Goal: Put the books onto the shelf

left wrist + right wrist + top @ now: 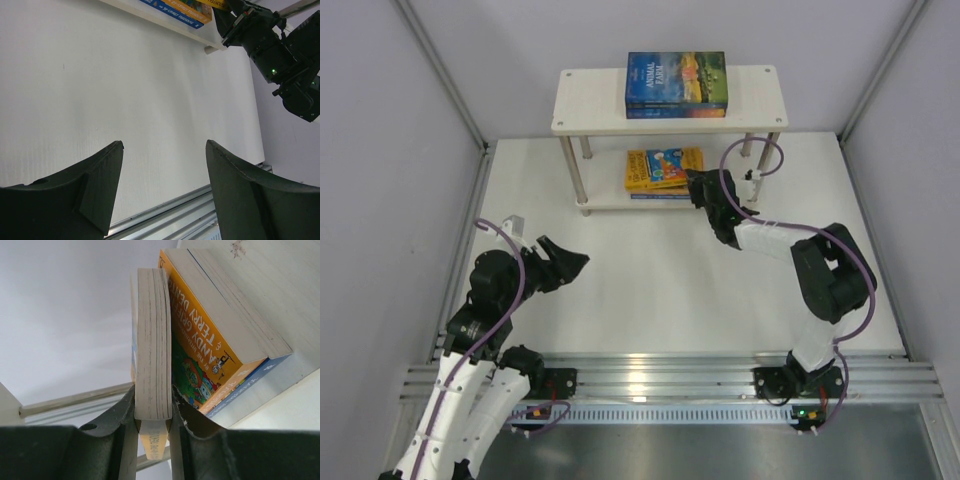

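The shelf (pixel 590 100) stands at the back of the table. A stack of blue books (pixel 676 84) lies on its top board. Orange-yellow books (pixel 660 168) lie on the lower board. My right gripper (pixel 703 190) reaches in at the lower tier's right side. In the right wrist view it (pixel 153 400) is shut on a thin book (pixel 152 340), seen by its page edges. This book is held edge-on right beside the orange illustrated cover (pixel 200 365) of the stack, which rests on a blue book (pixel 260 372). My left gripper (pixel 565 262) (pixel 165 145) hangs open over bare table.
Silver shelf legs (pixel 576 172) stand at the lower tier's left and right. The right arm (pixel 270 45) and its purple cable (pixel 765 150) crowd the shelf's right end. Grey walls enclose the table, and an aluminium rail (pixel 670 375) runs along the near edge.
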{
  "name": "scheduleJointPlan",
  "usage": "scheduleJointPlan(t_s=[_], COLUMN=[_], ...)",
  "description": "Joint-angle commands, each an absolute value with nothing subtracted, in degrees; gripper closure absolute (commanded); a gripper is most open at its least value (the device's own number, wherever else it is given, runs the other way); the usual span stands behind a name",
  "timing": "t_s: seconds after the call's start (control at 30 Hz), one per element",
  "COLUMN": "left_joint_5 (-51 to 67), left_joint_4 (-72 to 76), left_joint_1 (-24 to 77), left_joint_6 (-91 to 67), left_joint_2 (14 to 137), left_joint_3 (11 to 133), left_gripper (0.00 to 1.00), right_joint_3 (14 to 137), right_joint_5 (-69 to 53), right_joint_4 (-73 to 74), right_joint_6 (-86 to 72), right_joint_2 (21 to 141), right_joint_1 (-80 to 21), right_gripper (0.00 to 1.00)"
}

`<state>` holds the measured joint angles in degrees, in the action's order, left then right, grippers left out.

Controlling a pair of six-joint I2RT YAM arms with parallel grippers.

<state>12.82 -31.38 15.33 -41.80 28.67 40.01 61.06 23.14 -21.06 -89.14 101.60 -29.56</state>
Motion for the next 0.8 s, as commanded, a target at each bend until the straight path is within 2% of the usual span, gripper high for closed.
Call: scheduleJointPlan(t_s=[0.0, 0.53, 0.6, 0.63, 0.73, 0.77], left_joint_5=[13.1, 12.48, 12.39, 12.31, 12.22, 12.04], left_joint_4=[-30.5, -29.79, -30.06, -30.23, -30.23, -30.32], left_joint_1=[15.2, 15.21, 15.12, 15.12, 15.21, 15.21], left_joint_6=[-41.31, -40.61, -40.34, -40.34, -40.34, -40.17], left_joint_2=[28.74, 29.36, 29.36, 29.36, 29.09, 29.0], left_joint_3=[40.34, 40.08, 40.08, 40.08, 39.9, 39.9], left_gripper=[0.28, 0.28, 0.28, 0.28, 0.28, 0.28], right_joint_3=[60.56, 62.66, 63.98, 64.51, 66.26, 66.88], right_joint_5=[24.69, 26.28, 25.58, 25.4, 24.52, 24.35], right_joint_4=[-26.53, -28.92, -26.65, -25.76, -21.28, -17.79], right_joint_6=[-91.85, -90.45, -89.12, -88.86, -88.07, -87.72], right_joint_2=[100.02, 103.09, 103.1, 103.01, 102.48, 101.96], right_joint_1=[-29.27, -29.18, -29.0, -28.83, -28.65, -28.65], right_gripper=[1.0, 1.0, 0.85, 0.69, 0.54, 0.53])
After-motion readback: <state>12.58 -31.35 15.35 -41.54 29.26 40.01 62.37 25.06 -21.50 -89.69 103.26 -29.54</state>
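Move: The yellow book is already pinched at its front right corner by the right hand, its middle about 7 cm left, 4 cm ahead and level. The orange-and-blue stack under it is centred some 7 cm left, 3 cm ahead and 4 cm lower; the shelf's front right post stands about 13 cm right and 1 cm back, its middle 8 cm higher. From the idle left hand, the yellow book is some 30 cm ahead, 18 cm right and 6 cm lower. Keeping its pinch on the front right corner of the yellow book, the right hand makes a small adjusting tug on top of the stack, easing down and to its right by a little under 1 cm each while the wrist rolls only a few degrees and comes back. Then it goes forward and slightly up, about 1 cm at most, as the fingers open to nearly twice their gap, the upper finger coming off the cover while the lower one stays between the yellow book and the stack. ##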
